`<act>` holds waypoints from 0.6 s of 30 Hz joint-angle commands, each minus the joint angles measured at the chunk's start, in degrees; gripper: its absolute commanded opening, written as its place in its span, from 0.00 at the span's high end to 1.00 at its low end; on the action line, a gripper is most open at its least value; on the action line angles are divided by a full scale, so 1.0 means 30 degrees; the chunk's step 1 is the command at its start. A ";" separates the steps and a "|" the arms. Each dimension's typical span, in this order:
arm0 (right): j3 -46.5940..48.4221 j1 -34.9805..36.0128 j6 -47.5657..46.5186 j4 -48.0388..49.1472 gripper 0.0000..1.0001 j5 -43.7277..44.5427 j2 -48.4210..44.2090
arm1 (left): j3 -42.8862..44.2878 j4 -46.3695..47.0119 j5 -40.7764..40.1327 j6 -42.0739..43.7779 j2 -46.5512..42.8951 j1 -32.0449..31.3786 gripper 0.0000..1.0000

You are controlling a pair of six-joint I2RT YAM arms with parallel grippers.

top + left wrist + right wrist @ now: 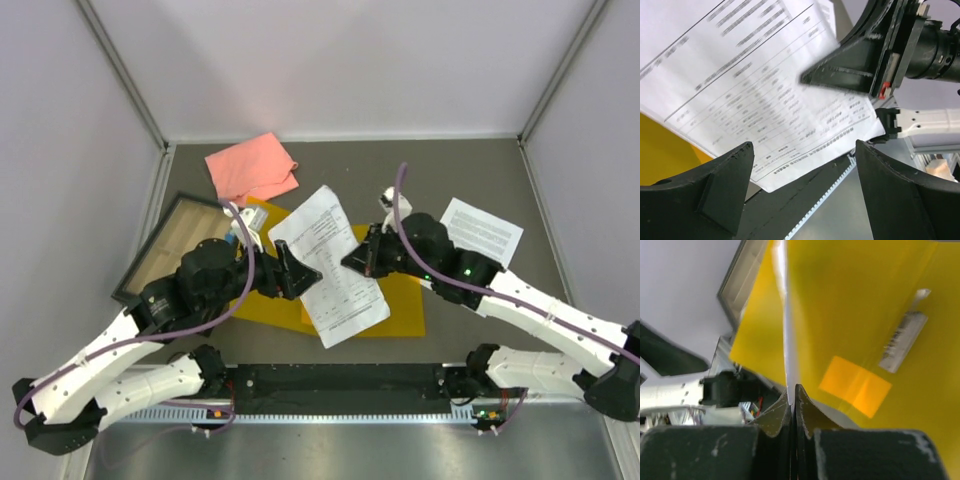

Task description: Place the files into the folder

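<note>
The yellow folder lies flat on the grey table between the arms. A white printed sheet of the files hangs above it. My right gripper is shut on that sheet's right edge; in the right wrist view the sheet runs edge-on up from the closed fingertips over the yellow folder with its barcode label. My left gripper is open and empty at the sheet's left edge; the left wrist view shows the sheet beyond its spread fingers. A second printed sheet lies at the right.
A pink cloth lies at the back. A black-framed tray sits at the left, under my left arm. A black rail with a toothed strip runs along the near edge. Walls close in the back and sides.
</note>
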 commanded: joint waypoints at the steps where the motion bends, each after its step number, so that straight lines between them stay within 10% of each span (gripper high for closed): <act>1: -0.3750 -0.3681 0.1186 0.2272 1.00 -0.1871 -0.1877 | -0.0532 0.0186 -0.1439 -0.0149 0.1336 0.0020 0.14; 18: -1.1171 -0.6561 -0.0159 0.4127 1.00 0.2601 -0.2935 | -0.2728 0.3290 -0.0562 -0.0675 0.5412 0.0020 0.16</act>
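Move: The right gripper already holds the file by its right edge. The folder's open right half, where the file is to go, is centred about 6 cm to this gripper's right, 4 cm ahead and 21 cm below; the metal clip on the fold lies some 4 cm left and 6 cm ahead, the orange patch 6 cm left and 5 cm back, both just as low. From the open left gripper, the file's middle lies about 5 cm right, 3 cm ahead and 8 cm below. Lower the pinched file with the right gripper about 19 cm towards the folder's right half, carrying it some 13 cm right as you sink, ending near the folder's right edge; turn the wrist clockwise to square the sheet and keep the fingers shut. Sink the left gripper beside the file's left side, fingers open and tipping further down. ##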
